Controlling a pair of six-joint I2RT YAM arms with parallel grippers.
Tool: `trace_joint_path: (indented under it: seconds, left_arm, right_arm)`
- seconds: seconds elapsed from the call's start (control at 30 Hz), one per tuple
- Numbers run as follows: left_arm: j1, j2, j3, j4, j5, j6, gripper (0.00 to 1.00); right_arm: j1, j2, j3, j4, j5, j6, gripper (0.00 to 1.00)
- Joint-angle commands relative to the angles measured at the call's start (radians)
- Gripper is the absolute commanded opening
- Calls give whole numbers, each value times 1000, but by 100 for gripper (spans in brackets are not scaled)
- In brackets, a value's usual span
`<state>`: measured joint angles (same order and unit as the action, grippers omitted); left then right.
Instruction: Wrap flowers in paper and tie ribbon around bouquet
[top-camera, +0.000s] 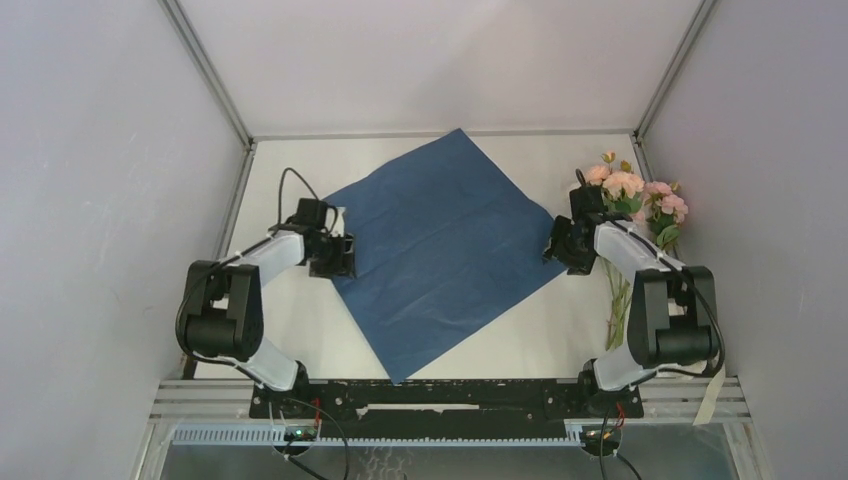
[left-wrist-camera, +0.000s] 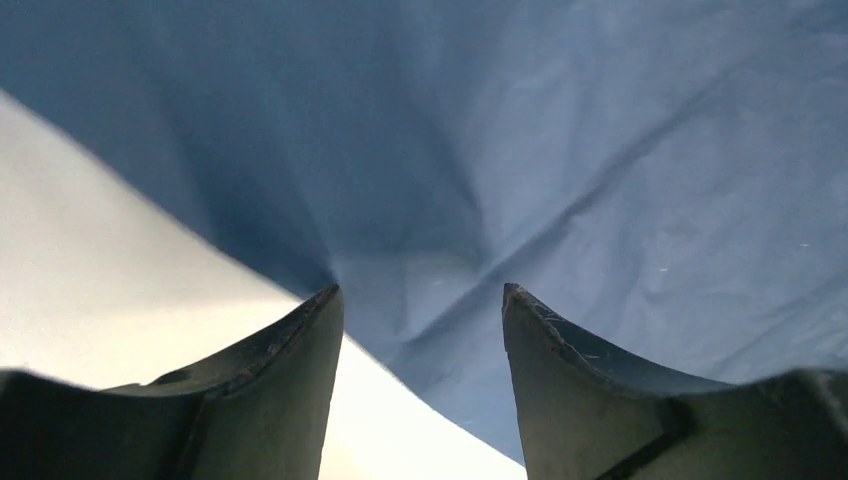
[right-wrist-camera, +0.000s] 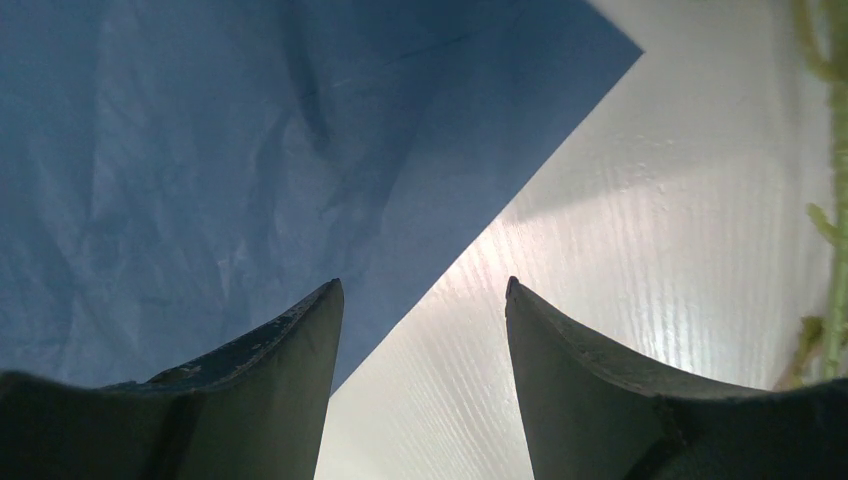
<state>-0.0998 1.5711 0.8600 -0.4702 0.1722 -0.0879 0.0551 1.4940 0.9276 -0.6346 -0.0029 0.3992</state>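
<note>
The paper (top-camera: 445, 245) lies flat as a diamond on the white table, dark navy face up. My left gripper (top-camera: 345, 256) is at its left corner. In the left wrist view that gripper (left-wrist-camera: 422, 290) is open, and the creased paper (left-wrist-camera: 600, 150) edge runs between its fingertips. My right gripper (top-camera: 553, 250) is at the paper's right corner. It is open (right-wrist-camera: 420, 283), with the paper (right-wrist-camera: 200, 150) edge under its left finger and running between the tips. The flowers (top-camera: 630, 190) lie to the right of it, blooms far, stems (right-wrist-camera: 835, 200) toward me. The ribbon is out of view.
The white table (top-camera: 290, 320) is closed in by grey walls on the left, right and back. A black rail (top-camera: 430, 395) with both arm bases runs along the near edge. The flower stems (top-camera: 615, 310) lie beside the right arm.
</note>
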Motion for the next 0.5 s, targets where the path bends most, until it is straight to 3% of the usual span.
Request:
trace_joint_path:
  seconds: [0.0,0.17,0.47]
  left_arm:
    - [-106,47,50,0,28,6,64]
    - [-193,69,89,-31,30,-3,64]
    - [-155,-80,124,-139,131,51,67]
  right_arm:
    - [-5,58,4,62,-69,-6,69]
    - [-23,3,5,51,-37,-12,69]
    - [-193,-188,25,-22,107,-90,62]
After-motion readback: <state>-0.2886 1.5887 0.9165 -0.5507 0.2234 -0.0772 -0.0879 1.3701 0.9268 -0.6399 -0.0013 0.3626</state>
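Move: The paper spreads almost flat, its middle about 21 cm to the right of the left hand and level with it, only a centimetre or so below its fingertips. The paper's near corner is some 12 cm right and 22 cm back from that hand. From the right hand, the nearer flower bunch lies about 11 cm right, 2 cm ahead and 3 cm down; the paper's right corner is roughly 4 cm right and 2 cm ahead, the second bunch some 18 cm right and 7 cm ahead. Rightwards and level, the left hand sweeps about 6 cm with open fingers low over the paper, from its left edge towards its middle, turning some 10 degrees clockwise, then eases back 2 cm. The open right hand dips about 2 cm beside the paper's right corner, then rises 5 cm as it swings right towards the flowers. ##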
